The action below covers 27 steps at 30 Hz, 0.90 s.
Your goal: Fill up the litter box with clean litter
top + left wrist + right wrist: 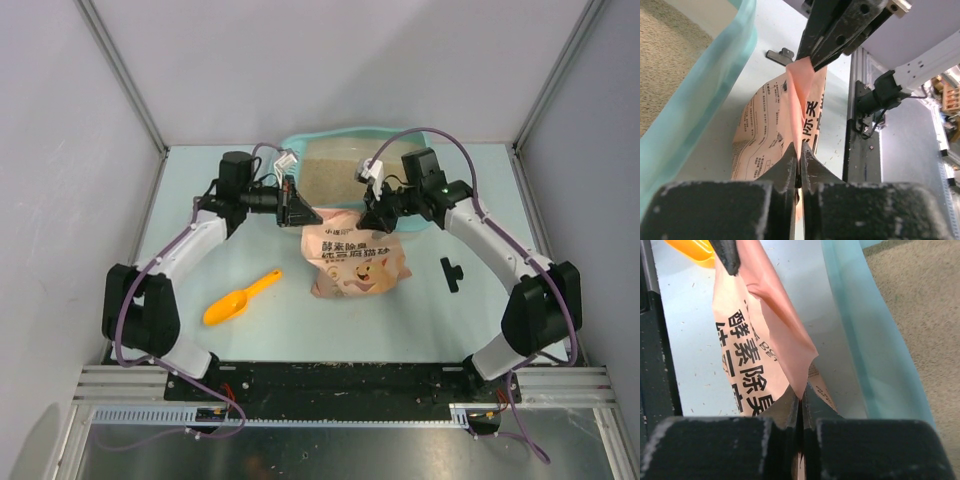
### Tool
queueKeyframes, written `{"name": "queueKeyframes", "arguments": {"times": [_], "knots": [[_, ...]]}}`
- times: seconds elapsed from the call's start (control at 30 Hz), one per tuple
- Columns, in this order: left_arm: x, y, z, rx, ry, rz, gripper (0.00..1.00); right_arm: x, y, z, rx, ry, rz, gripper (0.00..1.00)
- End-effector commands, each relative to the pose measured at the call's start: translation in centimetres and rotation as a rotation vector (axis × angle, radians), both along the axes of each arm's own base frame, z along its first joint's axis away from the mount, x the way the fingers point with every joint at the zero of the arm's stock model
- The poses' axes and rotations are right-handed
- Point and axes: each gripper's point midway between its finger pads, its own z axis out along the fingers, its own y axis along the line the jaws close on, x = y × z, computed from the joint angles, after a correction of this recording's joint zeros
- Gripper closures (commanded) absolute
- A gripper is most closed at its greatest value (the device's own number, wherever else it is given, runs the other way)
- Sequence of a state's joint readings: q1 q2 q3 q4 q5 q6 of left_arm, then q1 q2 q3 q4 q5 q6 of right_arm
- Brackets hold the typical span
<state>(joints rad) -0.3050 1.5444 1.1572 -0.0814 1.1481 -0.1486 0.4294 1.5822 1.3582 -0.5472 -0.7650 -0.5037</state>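
Observation:
The teal litter box [300, 142] stands at the back of the table with beige clean litter [335, 175] spread inside it. In front of it a pink bag [355, 258] with black characters is held up by its top edge. My left gripper [305, 213] is shut on the bag's left top corner, and my right gripper [377, 218] is shut on its right top corner. In the left wrist view the jaws [800, 150] pinch the pink film [765, 130] beside the box wall [700, 100]. The right wrist view shows the same pinch [801, 396] on the bag [750, 355], with the litter [925, 300] beyond the wall [865, 340].
An orange scoop [240, 298] lies on the table front left of the bag. A small black clip [451, 272] lies to the right, near the right arm. Grey enclosure walls stand on both sides and behind the box.

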Motion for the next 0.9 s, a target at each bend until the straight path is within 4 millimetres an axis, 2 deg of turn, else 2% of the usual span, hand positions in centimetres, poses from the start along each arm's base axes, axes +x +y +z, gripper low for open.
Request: {"name": "queueKeyframes", "arguments": {"times": [0.0, 0.03, 0.13, 0.17, 0.23, 0.33, 0.43, 0.47, 0.53, 0.73, 0.87], "knots": [[0.0, 0.5, 2.7, 0.003, -0.183, 0.009, 0.86, -0.6, 0.9, 5.4, 0.005, -0.239, 0.062, 1.00], [0.1, 0.6, 2.9, 0.011, -0.205, 0.014, 0.65, -0.6, 0.9, 6.1, 0.005, -0.266, 0.067, 1.00], [0.7, 1.2, 4.2, 0.066, -0.364, 0.030, 0.45, -1.0, 1.2, 7.7, 0.003, -0.340, 0.077, 1.00], [1.0, 1.2, 4.9, 0.084, -0.458, 0.022, 0.41, -1.0, 1.3, 8.1, 0.006, -0.354, 0.078, 1.00], [1.3, 1.6, 5.1, 0.130, -0.522, 0.044, 0.31, -1.3, 1.8, 8.7, 0.012, -0.370, 0.091, 1.00], [1.5, 1.3, 5.0, 0.176, -0.626, 0.026, 0.23, -1.7, 2.5, 9.4, 0.019, -0.393, 0.109, 1.00], [1.1, 0.6, 5.4, 0.178, -0.650, -0.030, 0.22, -1.5, 2.9, 10.1, 0.029, -0.410, 0.108, 1.00], [0.7, 0.1, 4.6, 0.189, -0.634, -0.060, 0.22, -1.4, 3.0, 10.2, 0.033, -0.410, 0.105, 1.00], [0.5, -0.4, 4.5, 0.198, -0.645, -0.083, 0.23, -1.1, 3.2, 11.0, 0.046, -0.420, 0.096, 1.00], [-0.2, -2.4, 2.1, 0.238, -0.650, -0.152, 0.25, -0.8, 3.8, 12.6, 0.086, -0.419, 0.084, 1.00], [-0.7, -3.9, 2.0, 0.225, -0.634, -0.187, 0.30, -0.7, 3.6, 12.3, 0.077, -0.405, 0.070, 1.00]]}}
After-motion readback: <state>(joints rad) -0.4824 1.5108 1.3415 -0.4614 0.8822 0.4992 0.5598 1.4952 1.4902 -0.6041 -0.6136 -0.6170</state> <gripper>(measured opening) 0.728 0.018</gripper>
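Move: The pale orange litter bag's middle lies about 8 cm to the left hand's right, 5 cm back and 11 cm below. The litter box's middle is some 19 cm ahead of that hand, 10 cm to its right and 19 cm down; the yellow scoop lies 18 cm left, 8 cm back and 21 cm lower. From the right hand, already pinching the upper bag edge, the bag's middle is 3 cm left, 5 cm back and 8 cm down. Open the left gripper wide to free its pinch on the litter bag's upper edge, lift about 4 cm while rolling some 30 degrees, front side up, then come down and right, slightly back, with the open fingers straddling the bag edge nearer the right gripper. Keep the right pinch shut and raise its bag edge about 7 cm, easing slightly left. ##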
